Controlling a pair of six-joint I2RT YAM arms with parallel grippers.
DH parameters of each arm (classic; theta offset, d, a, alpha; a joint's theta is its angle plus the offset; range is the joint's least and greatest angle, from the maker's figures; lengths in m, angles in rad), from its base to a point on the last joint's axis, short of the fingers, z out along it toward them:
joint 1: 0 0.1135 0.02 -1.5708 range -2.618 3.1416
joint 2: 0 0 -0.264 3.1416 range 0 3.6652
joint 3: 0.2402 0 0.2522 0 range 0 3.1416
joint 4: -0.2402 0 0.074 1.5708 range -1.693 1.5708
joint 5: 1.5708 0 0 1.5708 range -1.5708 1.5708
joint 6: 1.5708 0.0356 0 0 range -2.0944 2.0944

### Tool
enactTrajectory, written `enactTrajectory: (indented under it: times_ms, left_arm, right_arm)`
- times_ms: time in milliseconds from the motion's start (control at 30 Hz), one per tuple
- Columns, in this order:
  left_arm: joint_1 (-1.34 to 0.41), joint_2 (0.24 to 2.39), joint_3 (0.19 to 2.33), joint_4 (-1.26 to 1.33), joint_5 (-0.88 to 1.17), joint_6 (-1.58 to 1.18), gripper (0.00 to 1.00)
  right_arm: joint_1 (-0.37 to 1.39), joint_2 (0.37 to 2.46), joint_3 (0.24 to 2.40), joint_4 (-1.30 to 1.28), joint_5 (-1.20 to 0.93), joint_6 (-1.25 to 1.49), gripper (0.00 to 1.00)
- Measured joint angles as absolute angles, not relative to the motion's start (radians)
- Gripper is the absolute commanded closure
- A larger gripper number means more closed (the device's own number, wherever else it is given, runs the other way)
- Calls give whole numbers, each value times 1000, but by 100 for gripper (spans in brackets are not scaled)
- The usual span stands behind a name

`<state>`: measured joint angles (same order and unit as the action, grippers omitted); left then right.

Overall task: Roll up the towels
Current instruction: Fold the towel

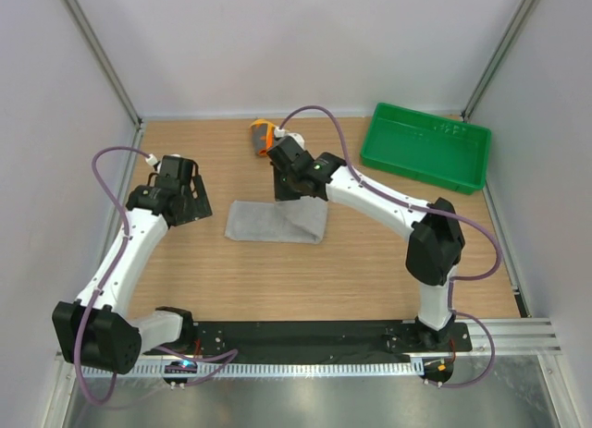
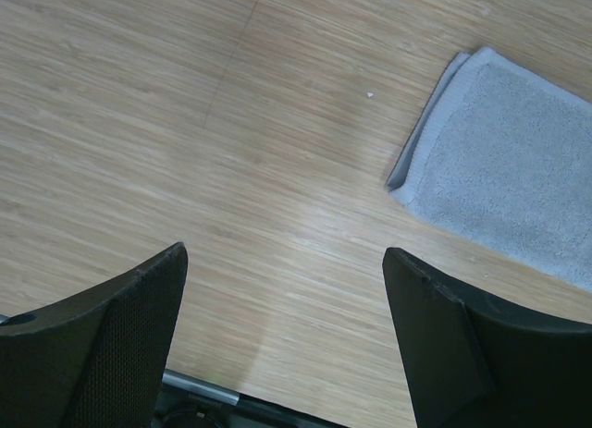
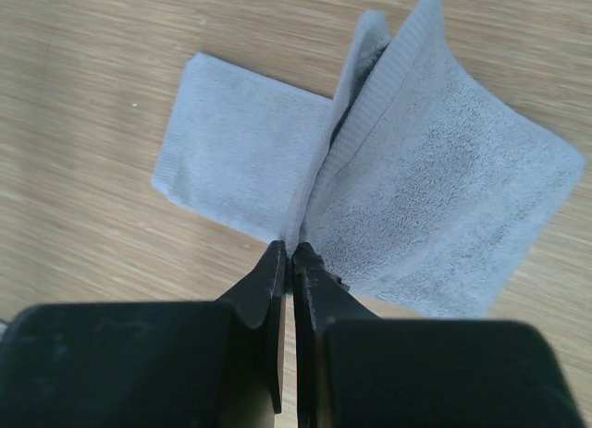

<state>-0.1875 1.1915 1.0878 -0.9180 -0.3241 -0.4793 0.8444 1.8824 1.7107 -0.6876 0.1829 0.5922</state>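
The plain light grey towel (image 1: 276, 222) lies with only its left part flat on the wooden table, mid-way between the arms. My right gripper (image 3: 289, 252) is shut on the towel's edge, and a pinched fold of grey cloth (image 3: 435, 188) rises from the table in front of the jaws. From above, that gripper (image 1: 289, 195) sits at the towel's far edge. The orange and grey towel (image 1: 262, 135) lies bunched up at the back, just behind the right wrist. My left gripper (image 1: 185, 201) hovers left of the grey towel, open (image 2: 285, 250) and empty, with only the towel's corner (image 2: 509, 160) showing to its right.
A green plastic tray (image 1: 418, 173) stands at the back right of the table. Bare wood lies under the left gripper and along the front of the table. White walls with metal posts close in the back and sides.
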Motion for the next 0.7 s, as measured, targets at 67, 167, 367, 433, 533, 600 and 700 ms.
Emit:
enactTrajectory:
  times_ms: [67,167,367,433,533,600,700]
  left_arm:
    - [-187,1186,1087,-918,-329,-480,13]
    - [-185,1178,1087,-918,-334,-481,13]
    - [-181,1175,1087,-918,-342,-481,13]
    - [-181,1174,1087,-918,-342,-482,13]
    - [-179,1172,1084,-918,-342,-482,13]
    - [-176,1171,1082,-918,-343,-482,13]
    - [-175,1171,1082,-918,-345,-482,13]
  right_arm:
    - [857,1911,1738,-683,175,598,99]
    - [877,1952,1773,-673,160,607,99]
    - [904,2025,1839,-659,138,622,99]
    - [908,2040,1850,-655,133,628,99]
    - [915,2065,1866,-651,124,634,99]
    - [918,2079,1875,-648,118,636,99]
    - [921,2094,1876,-639,109,640,99]
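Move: The right hand already holds the lifted end of the grey towel. The towel's flat left end lies about 15 cm to the left of this hand, 3 cm back and 15 cm below. The towel's bend lies some 13 cm to its right, 3 cm back. The orange-grey cloth is about 24 cm ahead and 3 cm left. From the left hand, the flat end lies some 9 cm right, 3 cm ahead and 14 cm below. Keeping its pinch on the raised towel end, the right hand carries it left over the lower layer towards the towel's flat left end, about 7.5 cm, slowing as it goes. It also sinks some 3.5 cm, mostly late on, the wrist turning slightly. The fingers stay shut. ##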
